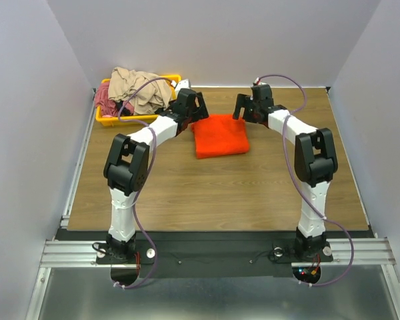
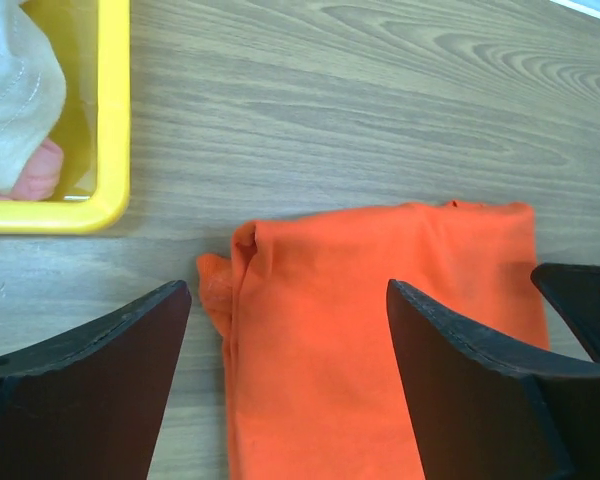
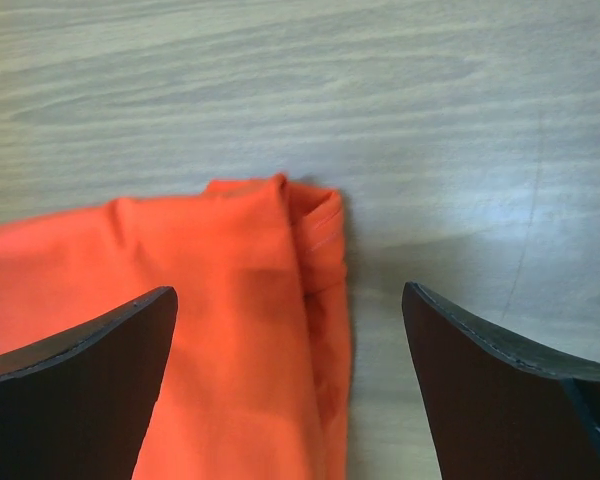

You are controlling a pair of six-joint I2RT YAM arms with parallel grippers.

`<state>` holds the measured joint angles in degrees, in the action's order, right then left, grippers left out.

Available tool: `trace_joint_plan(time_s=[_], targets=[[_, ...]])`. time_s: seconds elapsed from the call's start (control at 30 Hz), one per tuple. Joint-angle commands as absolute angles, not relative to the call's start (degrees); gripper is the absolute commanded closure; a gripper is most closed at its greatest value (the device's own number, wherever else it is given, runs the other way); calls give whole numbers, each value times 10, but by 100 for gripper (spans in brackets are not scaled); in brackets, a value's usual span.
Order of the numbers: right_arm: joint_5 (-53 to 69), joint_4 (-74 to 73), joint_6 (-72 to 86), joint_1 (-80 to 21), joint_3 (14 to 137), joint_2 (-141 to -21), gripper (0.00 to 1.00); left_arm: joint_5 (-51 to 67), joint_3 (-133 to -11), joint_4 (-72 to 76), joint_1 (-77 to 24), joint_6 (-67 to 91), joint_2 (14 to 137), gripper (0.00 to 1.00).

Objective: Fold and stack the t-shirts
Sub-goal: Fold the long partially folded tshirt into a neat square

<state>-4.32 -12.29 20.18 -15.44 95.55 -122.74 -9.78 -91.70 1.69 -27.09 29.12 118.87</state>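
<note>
The orange-red t-shirt [image 1: 219, 135] lies folded into a rectangle on the table's far middle. My left gripper [image 1: 189, 110] hovers over its far left corner, jaws wide open, with the orange cloth [image 2: 350, 330] below and nothing held. Over the far right corner my right gripper [image 1: 248, 108] hangs open as well, the shirt's folded edge [image 3: 280, 330] lying under it. A beige-tan t-shirt [image 1: 139, 87] is heaped on a dusty-pink one [image 1: 107, 101] in the yellow tray [image 1: 120, 122].
The yellow tray's rim [image 2: 113, 110] sits at the table's far left corner, close beside my left gripper. Grey walls enclose the table on three sides. Bare wood [image 1: 213, 193] stretches between the shirt and the arm bases.
</note>
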Motion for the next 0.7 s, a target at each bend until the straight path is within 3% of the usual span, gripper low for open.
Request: trace_joint_plan(time_s=[0.0, 0.2, 0.4, 0.67], targets=[[41, -91, 212, -155, 926, -1139, 0, -84, -900, 45, -274, 281, 1105, 7], [148, -91, 259, -157, 825, -1071, 0, -5, -857, 73, -291, 294, 1096, 6], [237, -44, 291, -159, 759, -1080, 0, 54, -797, 130, -295, 330, 1108, 6], [236, 61, 351, -160, 643, -1121, 0, 107, -682, 192, -294, 376, 1117, 6]])
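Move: The folded orange t-shirt lies under and between my two open hands. From my left hand, its middle is about 8 cm back, 10 cm to the right and some 6 cm below; from my right hand, it is roughly 9 cm back, 9 cm to the left and 4 cm below. The yellow bin of clothes stands about 27 cm to the left of my left hand, 6 cm farther out and some 5 cm lower. With fingers kept wide open, I bring both hands back and inward from the t-shirt's far corners, arcing up 4 to 5 cm and then down onto its middle. My right hand draws back about 12 cm and 6 cm left, rolling its left side up some 25 degrees; my left draws back about 9 cm and 5 cm right, turning clockwise. The inner fingertips converge, and the outer ones seem to start pressing into the cloth. ##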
